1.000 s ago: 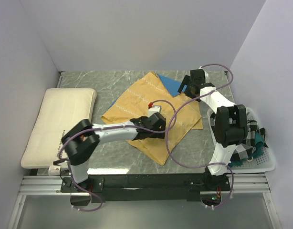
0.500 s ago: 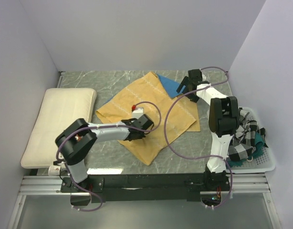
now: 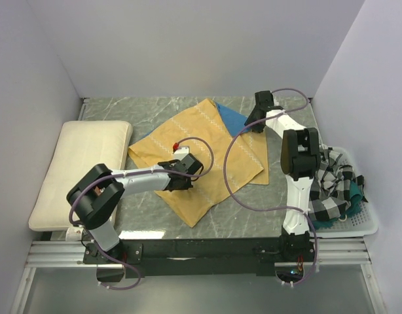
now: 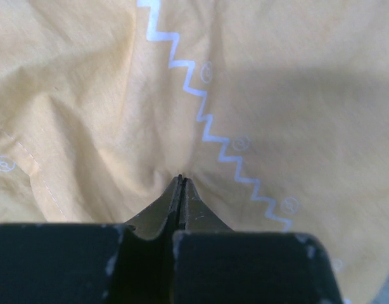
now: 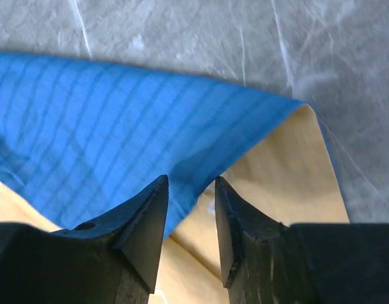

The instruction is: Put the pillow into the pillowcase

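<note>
The pillowcase [image 3: 207, 154] lies spread on the table, mustard-yellow side up with pale zigzag stripes, and its blue side [image 3: 232, 116] is folded out at the far corner. My left gripper [image 3: 177, 178] is shut on a pinch of the yellow cloth, which puckers at the fingertips in the left wrist view [image 4: 180, 177]. My right gripper [image 3: 251, 122] is open at the blue corner. Its fingers stand on either side of the blue cloth's edge [image 5: 201, 158] without clamping it. The cream-white pillow [image 3: 83, 170] lies flat along the table's left side, apart from both grippers.
A white basket [image 3: 366, 226] at the right edge holds a black-and-white checked cloth [image 3: 335, 186] and something teal. Purple cables loop over the pillowcase. Walls close in the table on the left, back and right.
My left gripper has pulled the pillowcase leftward and a little toward me, shifting the whole cloth. My right gripper has moved left along the far edge to the blue corner.
</note>
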Robot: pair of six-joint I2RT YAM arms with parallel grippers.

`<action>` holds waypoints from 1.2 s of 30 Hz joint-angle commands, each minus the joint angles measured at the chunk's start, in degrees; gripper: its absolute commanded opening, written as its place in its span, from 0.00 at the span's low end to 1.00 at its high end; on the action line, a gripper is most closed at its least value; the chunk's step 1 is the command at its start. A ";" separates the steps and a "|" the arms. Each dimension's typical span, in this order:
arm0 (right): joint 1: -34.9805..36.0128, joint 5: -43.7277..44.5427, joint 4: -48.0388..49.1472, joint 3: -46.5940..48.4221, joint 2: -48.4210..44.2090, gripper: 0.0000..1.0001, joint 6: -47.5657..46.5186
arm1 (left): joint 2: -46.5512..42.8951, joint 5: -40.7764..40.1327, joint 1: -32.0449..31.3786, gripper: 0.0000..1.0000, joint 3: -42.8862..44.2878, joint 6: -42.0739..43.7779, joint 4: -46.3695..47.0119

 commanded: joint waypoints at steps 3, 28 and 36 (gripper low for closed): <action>0.16 0.62 -5.27 8.19 4.78 0.40 -1.25 | -4.64 2.72 -0.27 0.02 3.55 2.92 -2.08; -3.62 18.02 -4.58 41.93 9.71 0.00 -8.46 | 14.32 14.05 -0.27 0.01 14.88 9.50 1.18; -4.85 20.66 1.75 44.59 9.54 0.12 -10.75 | 23.39 19.50 -0.89 0.03 29.64 11.71 -0.14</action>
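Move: The pillowcase's blue rim lies between the right hand's open fingers, about 2 cm ahead of the hand point, level left to right and 1 cm below. Its far tip is some 11 cm ahead and 19 cm left of that hand; the laundry basket is 29 cm right and 22 cm back. The left hand's shut fingers rest on the near panel, 1 cm below; from this hand the blue rim is about 25 cm ahead and 26 cm right. Right fingers shut on the blue rim, lifting it about 16 cm up, forward, right; left re-presses, drags cloth right. ##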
